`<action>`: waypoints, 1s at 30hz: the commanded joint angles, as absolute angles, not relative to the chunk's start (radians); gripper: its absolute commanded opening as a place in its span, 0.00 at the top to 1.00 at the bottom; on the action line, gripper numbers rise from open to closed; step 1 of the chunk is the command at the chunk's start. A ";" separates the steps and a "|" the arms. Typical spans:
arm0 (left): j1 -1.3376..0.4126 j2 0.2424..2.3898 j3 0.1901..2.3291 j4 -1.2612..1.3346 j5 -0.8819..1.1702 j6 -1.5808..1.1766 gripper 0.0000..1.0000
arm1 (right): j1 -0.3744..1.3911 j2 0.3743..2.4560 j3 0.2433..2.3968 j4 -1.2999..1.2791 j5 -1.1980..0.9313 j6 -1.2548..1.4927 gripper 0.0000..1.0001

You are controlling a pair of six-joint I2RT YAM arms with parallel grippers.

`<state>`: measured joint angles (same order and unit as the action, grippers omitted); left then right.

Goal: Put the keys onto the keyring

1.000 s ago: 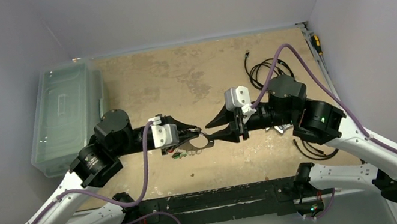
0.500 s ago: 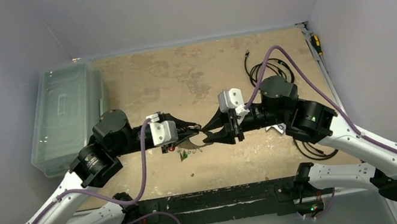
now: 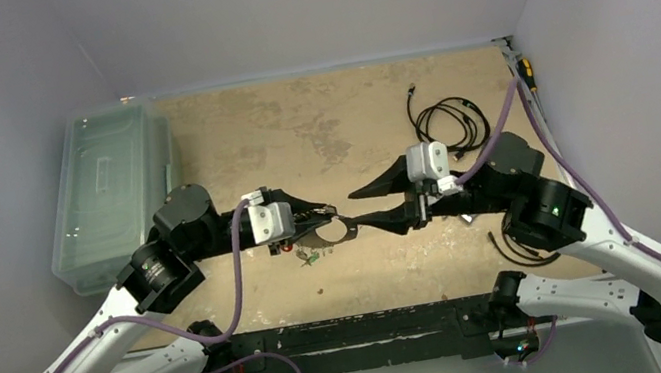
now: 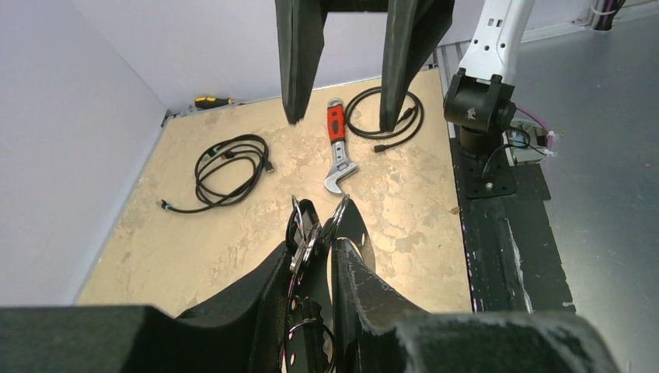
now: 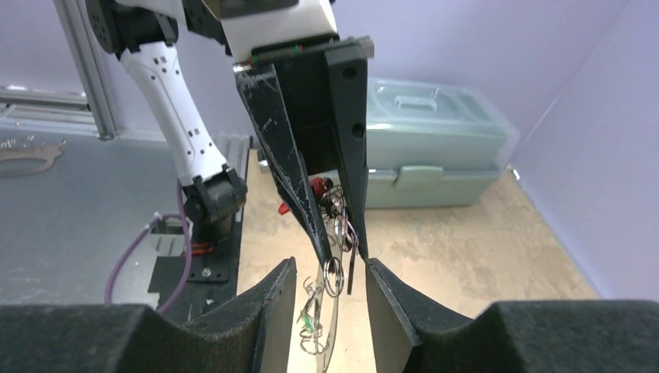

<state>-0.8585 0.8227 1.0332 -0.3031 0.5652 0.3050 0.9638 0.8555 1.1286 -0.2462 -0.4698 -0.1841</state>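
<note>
My left gripper (image 3: 332,217) (image 4: 315,242) is shut on the keyring (image 3: 338,234) (image 4: 356,233), a flat loop that looks dark here and sticks out past the fingertips. Small silver split rings (image 4: 305,233) (image 5: 333,276) hang with it in the grip, and a red key head (image 5: 317,186) shows behind them. A green-headed key (image 3: 309,257) (image 5: 311,318) hangs just below. Facing it, my right gripper (image 3: 357,208) (image 5: 330,268) is open, its fingertips standing either side of the keyring's tip without touching it.
A clear plastic box (image 3: 110,193) stands at the left. A coiled black cable (image 3: 447,116) lies at the back right and another cable (image 3: 520,251) at the front right. A red-handled wrench (image 4: 338,151) lies under the right arm. A yellow screwdriver (image 3: 526,73) rests by the right wall.
The right gripper has opened wider and drawn back to the right, away from the left gripper's tip. The left gripper has kept its place and its hold.
</note>
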 commanded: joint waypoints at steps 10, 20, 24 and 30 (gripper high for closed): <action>-0.859 0.811 1.029 -0.221 0.577 0.275 1.00 | 0.965 0.915 1.135 -0.255 -0.488 -0.151 0.65; -0.858 0.804 1.027 -0.224 0.565 0.268 1.00 | 0.965 0.953 1.134 -0.263 -0.499 -0.149 0.78; -0.858 0.801 1.026 -0.227 0.561 0.270 1.00 | 0.965 0.948 1.132 -0.263 -0.460 -0.149 0.91; -0.858 0.799 1.021 -0.230 0.557 0.274 1.00 | 0.964 0.920 1.127 -0.247 -0.462 -0.142 1.00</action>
<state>-0.8589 0.8169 1.0203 -0.2928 0.5648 0.2745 0.9619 0.9554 1.1240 -0.2760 -0.4610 -0.1570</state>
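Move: The small split ring sticking out of the left fingertips lies about 3 cm left of the right hand, 2 cm ahead and 4 cm below; from the left hand it is some 2 cm to the right, level. The metal plate's middle is roughly 6 cm left of the right hand, 2 cm back and 7 cm below, with the hanging keys about 8 cm left, 4 cm back and 11 cm below. Right hand drops about 4 cm, easing left and forward, and closes, pinching the split ring at the left fingertips. ##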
